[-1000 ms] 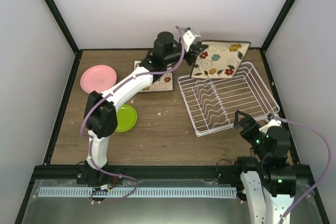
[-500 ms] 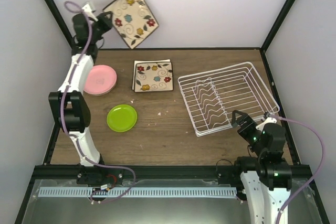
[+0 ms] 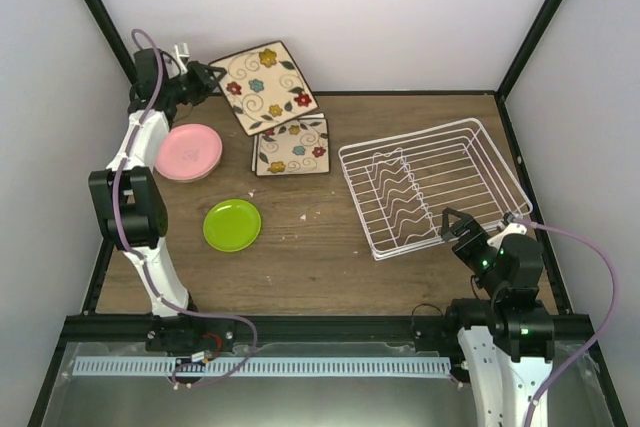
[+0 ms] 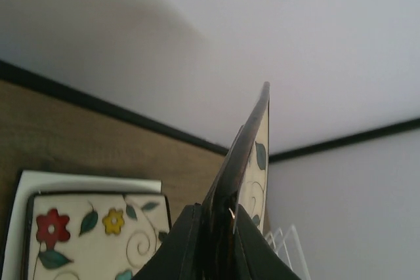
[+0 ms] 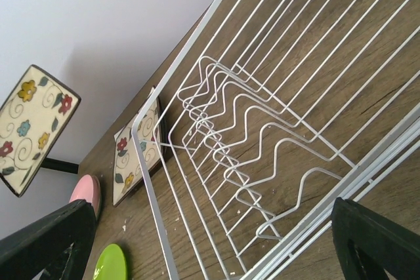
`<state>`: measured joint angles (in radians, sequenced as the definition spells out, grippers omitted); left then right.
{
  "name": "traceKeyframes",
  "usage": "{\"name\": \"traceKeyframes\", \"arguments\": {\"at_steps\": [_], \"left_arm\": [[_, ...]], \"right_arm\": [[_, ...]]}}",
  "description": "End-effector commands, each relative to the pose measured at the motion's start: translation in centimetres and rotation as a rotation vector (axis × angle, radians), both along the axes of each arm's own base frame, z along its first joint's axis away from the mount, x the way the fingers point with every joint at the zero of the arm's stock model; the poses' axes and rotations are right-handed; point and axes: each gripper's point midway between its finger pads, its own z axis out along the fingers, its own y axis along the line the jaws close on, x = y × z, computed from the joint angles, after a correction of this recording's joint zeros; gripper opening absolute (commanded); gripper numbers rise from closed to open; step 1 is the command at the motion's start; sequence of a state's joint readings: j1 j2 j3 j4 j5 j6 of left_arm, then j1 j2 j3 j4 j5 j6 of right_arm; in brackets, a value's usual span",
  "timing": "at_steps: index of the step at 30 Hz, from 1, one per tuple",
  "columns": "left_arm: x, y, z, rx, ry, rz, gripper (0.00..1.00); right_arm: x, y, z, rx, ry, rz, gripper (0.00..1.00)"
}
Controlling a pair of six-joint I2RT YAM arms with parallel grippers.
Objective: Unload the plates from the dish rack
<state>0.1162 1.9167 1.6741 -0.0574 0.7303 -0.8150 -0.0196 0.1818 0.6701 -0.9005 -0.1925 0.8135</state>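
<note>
My left gripper (image 3: 210,75) is shut on the corner of a square cream flowered plate (image 3: 265,87), held tilted in the air over the back left of the table. In the left wrist view the plate (image 4: 256,142) stands edge-on between the closed fingers (image 4: 184,240). Below it a stack of like flowered plates (image 3: 292,145) lies flat. A pink plate (image 3: 188,152) and a lime-green plate (image 3: 232,224) lie to the left. The white wire dish rack (image 3: 430,187) holds no plates. My right gripper (image 3: 455,225) stands open at the rack's near edge, with nothing in it.
The right wrist view looks across the rack's wavy dividers (image 5: 262,136) to the held plate (image 5: 33,122), the stack (image 5: 138,155), the pink plate (image 5: 86,191) and the lime plate (image 5: 111,263). Black frame posts and white walls close in the table.
The left arm swung the flowered plate from above the rack to the back left corner, and has now brought it down and right, over the stack. The right arm has barely moved.
</note>
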Motion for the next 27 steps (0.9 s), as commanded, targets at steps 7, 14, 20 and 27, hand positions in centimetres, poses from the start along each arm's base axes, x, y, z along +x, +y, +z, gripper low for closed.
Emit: {"name": "traceKeyframes", "arguments": {"at_steps": [7, 14, 20, 27], "left_arm": [[-0.8, -3.5, -1.8, 0.001, 0.038, -0.310, 0.04], [0.0, -5.3, -6.8, 0.043, 0.136, -0.361, 0.04], [0.1, -7.1, -9.9, 0.054, 0.188, -0.392, 0.04], [0.4, -7.8, -11.5, 0.036, 0.214, -0.413, 0.04]], "right_arm": [[-0.2, -0.2, 0.6, 0.002, -0.022, -0.014, 1.00], [-0.3, -0.3, 0.8, -0.008, -0.021, -0.016, 1.00], [-0.6, -0.5, 1.1, -0.022, -0.019, -0.024, 1.00], [-1.0, -0.7, 1.2, -0.029, -0.015, -0.033, 1.00]]}}
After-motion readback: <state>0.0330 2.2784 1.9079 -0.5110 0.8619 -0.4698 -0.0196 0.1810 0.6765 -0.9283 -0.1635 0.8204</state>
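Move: The left hand holds the last flowered square plate by its edge, and the stack of square plates it is bound for lies about 16 cm to its right, 4 cm back and some 27 cm below. On that same table level, the pink plate is roughly 15 cm to the hand's left and 5 cm back, and the green plate about 28 cm back and 2 cm left. From the idle right hand the stack is around 34 cm ahead, 43 cm left and 20 cm down. Still pinching the flowered square plate by its edge, the left hand sinks about 16 cm towards the stack of square plates and drifts some 6 cm to the right, with hardly any travel forward or back. On the way down the wrist turns the fingers about 20 degrees clockwise and tips them down by a similar amount, which squares the plate up over the stack, and the descent eases almost to a stop at the end with the fingers still shut. ##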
